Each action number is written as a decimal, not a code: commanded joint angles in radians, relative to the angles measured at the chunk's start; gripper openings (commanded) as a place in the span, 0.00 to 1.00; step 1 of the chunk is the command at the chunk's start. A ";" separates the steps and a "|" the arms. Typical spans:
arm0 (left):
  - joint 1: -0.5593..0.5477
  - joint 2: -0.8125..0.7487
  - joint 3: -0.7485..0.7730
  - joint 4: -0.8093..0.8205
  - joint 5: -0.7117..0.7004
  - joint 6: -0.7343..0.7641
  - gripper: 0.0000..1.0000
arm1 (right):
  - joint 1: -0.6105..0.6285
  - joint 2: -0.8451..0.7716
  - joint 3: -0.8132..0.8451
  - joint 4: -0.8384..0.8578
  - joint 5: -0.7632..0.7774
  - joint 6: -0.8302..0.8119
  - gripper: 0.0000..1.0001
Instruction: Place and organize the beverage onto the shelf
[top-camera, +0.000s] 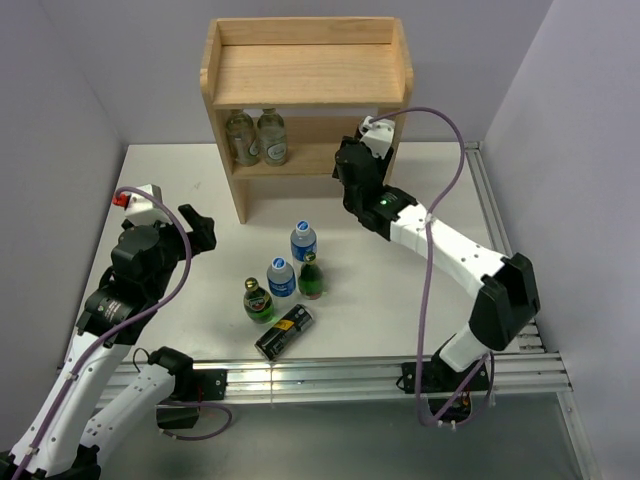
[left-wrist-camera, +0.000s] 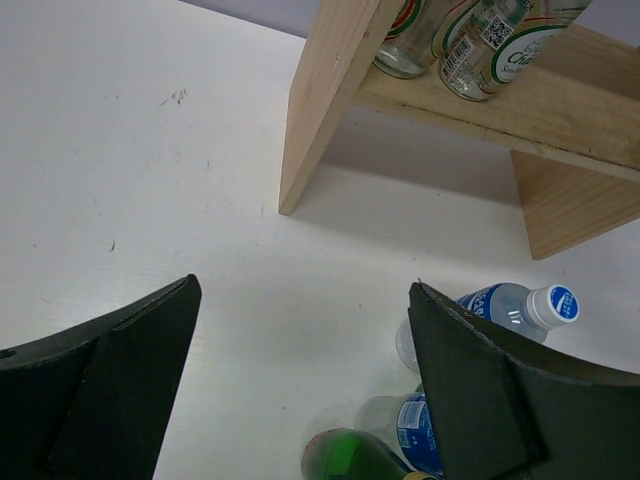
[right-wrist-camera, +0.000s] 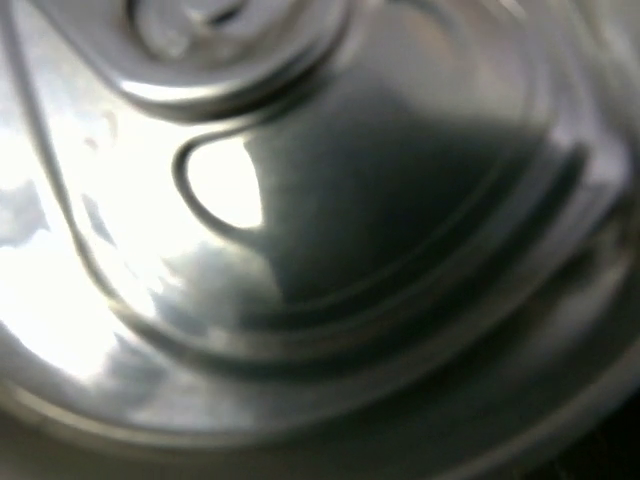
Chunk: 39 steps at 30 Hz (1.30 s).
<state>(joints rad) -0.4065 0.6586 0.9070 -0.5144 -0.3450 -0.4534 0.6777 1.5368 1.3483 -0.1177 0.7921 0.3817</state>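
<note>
The light-wood shelf (top-camera: 310, 75) stands at the back of the table, with two clear glass bottles (top-camera: 257, 137) on the left of its lower tier. My right gripper (top-camera: 352, 165) reaches into the right side of that tier. A silver can lid (right-wrist-camera: 320, 240) fills the right wrist view, blurred and very close, so the gripper is shut on a can. On the table stand two blue-capped water bottles (top-camera: 303, 241) and two green bottles (top-camera: 311, 276); a black can (top-camera: 284, 332) lies on its side. My left gripper (left-wrist-camera: 303, 290) hovers open and empty, left of this group.
The shelf's left side panel (left-wrist-camera: 330, 110) stands just ahead of my left gripper. A water bottle (left-wrist-camera: 510, 305) and a green bottle (left-wrist-camera: 350, 455) sit by its right finger. Grey walls close in on both sides, and an aluminium rail (top-camera: 350, 372) runs along the near edge.
</note>
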 joint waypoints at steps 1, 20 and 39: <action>0.008 -0.001 0.001 0.019 0.015 0.021 0.92 | -0.049 0.016 0.098 0.066 -0.044 -0.033 0.00; 0.015 0.006 0.001 0.020 0.029 0.021 0.91 | -0.147 0.244 0.212 0.155 0.016 -0.132 0.00; 0.024 0.003 -0.002 0.024 0.032 0.019 0.91 | -0.133 0.197 0.138 0.096 0.035 -0.037 1.00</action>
<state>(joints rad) -0.3897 0.6651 0.9070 -0.5144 -0.3290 -0.4530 0.5434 1.7882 1.4963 -0.0376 0.8207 0.3103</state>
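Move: The right hand, already holding a can at the shelf's front, has the free right end of the middle board about 8 cm ahead, 3 cm to its right and some 8 cm below. Two glass bottles stand on that board, roughly 6 cm ahead and about 18 and 25 cm to its left; the shelf's right side panel is some 7 cm ahead and 8 cm to its right. From the left hand, that free end lies about 24 cm ahead, 35 cm right and 8 cm below. Forward into the shelf opening goes the right hand, about 7.5 cm, sinking some 3.5 cm early on and drifting about as far right towards the side panel, its wrist turning a few degrees clockwise. Once the forward travel stops, the fingers open wide and let go of the can, the hand staying around it. ##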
